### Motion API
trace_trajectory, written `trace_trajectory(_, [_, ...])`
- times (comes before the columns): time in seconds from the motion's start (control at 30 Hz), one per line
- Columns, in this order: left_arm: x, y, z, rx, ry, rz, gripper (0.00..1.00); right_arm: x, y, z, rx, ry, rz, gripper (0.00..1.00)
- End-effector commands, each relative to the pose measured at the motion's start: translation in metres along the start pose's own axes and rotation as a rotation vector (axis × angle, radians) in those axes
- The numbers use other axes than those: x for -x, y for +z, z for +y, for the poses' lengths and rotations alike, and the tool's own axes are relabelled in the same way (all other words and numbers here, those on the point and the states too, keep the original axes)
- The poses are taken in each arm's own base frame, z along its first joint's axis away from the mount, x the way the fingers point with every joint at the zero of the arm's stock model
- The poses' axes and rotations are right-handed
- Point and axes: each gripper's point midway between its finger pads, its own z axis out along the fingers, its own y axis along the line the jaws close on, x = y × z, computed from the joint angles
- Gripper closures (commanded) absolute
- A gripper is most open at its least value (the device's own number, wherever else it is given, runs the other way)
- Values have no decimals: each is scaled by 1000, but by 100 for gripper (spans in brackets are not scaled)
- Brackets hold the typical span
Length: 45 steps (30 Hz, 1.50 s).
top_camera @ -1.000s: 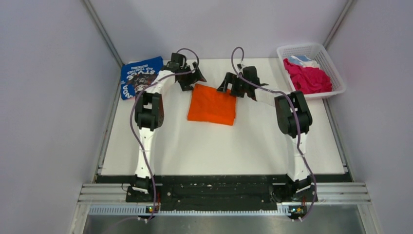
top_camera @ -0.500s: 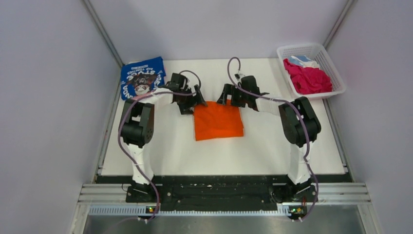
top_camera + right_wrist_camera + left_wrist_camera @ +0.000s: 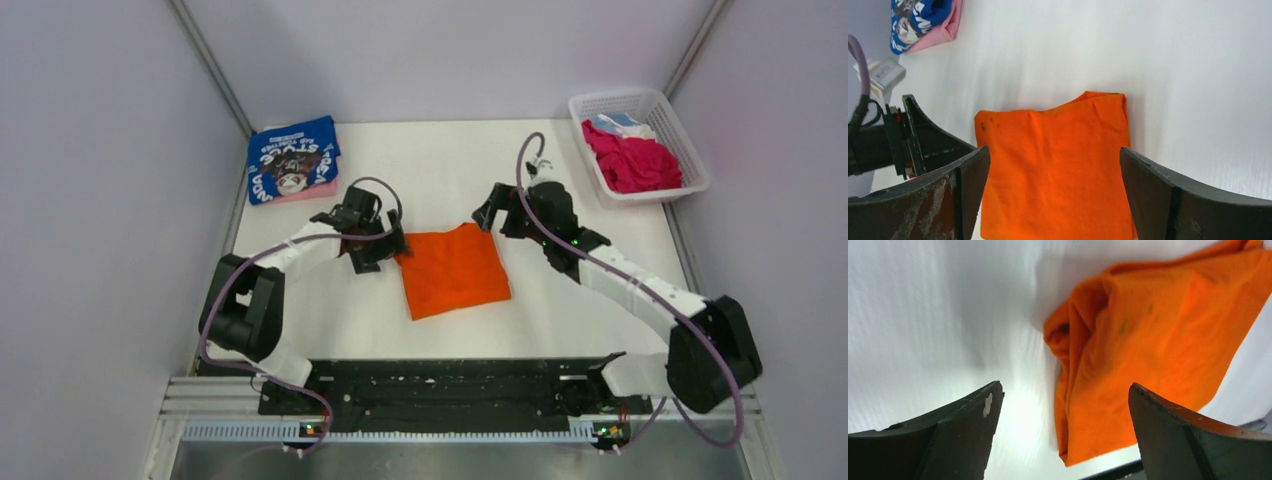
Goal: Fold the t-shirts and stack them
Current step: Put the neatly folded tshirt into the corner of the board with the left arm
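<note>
A folded bright orange t-shirt (image 3: 455, 270) lies flat at the table's middle. My left gripper (image 3: 385, 250) sits at its far-left corner, open, with nothing held. In the left wrist view the gripper (image 3: 1064, 386) spans the shirt's (image 3: 1148, 340) folded edge and bare table. My right gripper (image 3: 495, 222) hovers open just beyond the far-right corner, looking down on the shirt (image 3: 1058, 165) between its fingers (image 3: 1054, 150). A folded blue printed t-shirt (image 3: 293, 160) rests on a pink one (image 3: 305, 192) at the far left. Magenta t-shirts (image 3: 635, 162) and a light-blue one (image 3: 618, 123) fill the basket.
The white lattice basket (image 3: 692, 182) stands at the far-right corner. Grey walls close in both sides. The blue and pink stack (image 3: 918, 20) shows at the upper left of the right wrist view, and the left gripper's fingers (image 3: 913, 135) show at the left.
The orange t-shirt has slid toward the near edge and turned slightly. Both grippers came nearer with it, and the right arm's elbow swung out to the right.
</note>
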Motion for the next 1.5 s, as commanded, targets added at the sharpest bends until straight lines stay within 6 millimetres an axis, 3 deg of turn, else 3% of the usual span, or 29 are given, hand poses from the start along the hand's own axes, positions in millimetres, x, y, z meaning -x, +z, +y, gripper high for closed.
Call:
trace_trajectory(0.0, [-29,0,-13,-30,-3,4,2,7,-36,-26,-116,76,-134,1])
trace_trajectory(0.13, [-48,22,-18,-22,-48,41,11,-4,-63,-46,-177,109,-169,1])
trace_trajectory(0.23, [-47,39,-13,34,-60,38,26,-14,-77,-53,-191,112,-162,1])
trace_trajectory(0.37, [-34,57,-11,131,-40,24,56,-20,-93,-62,-204,110,-189,1])
trace_trajectory(0.47, [-20,64,-3,245,-15,7,97,-17,-104,-66,-211,104,-234,1])
trace_trajectory(0.5, [-10,64,1,301,-9,-21,100,-16,-106,-67,-210,99,-244,1])
trace_trajectory(0.63, [31,48,18,563,62,-106,100,-10,-116,-69,-218,60,-273,1])
trace_trajectory(0.83, [116,17,-5,671,221,-335,100,-15,-115,-78,-256,37,-268,1])
trace_trajectory(1.07, [202,-37,-2,893,318,-548,100,-18,-118,-90,-318,31,-265,1])
trace_trajectory(1.47, [312,-91,2,907,436,-780,100,-20,-121,-103,-376,19,-275,1])
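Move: The folded orange t-shirt's middle lies about 15 cm right and 4 cm back from the open left hand, some 4 cm lower, its left edge only a few centimetres to the hand's right. The blue shirt stack, in the board's far left corner, is roughly 18 cm ahead and 21 cm left of that hand. From the right hand the orange t-shirt is about 10 cm back, 7 cm left and 14 cm below. Left hand sinks rightward, pinches the orange t-shirt's left edge, lifts it some 25 cm forward-left; right hand retreats. ##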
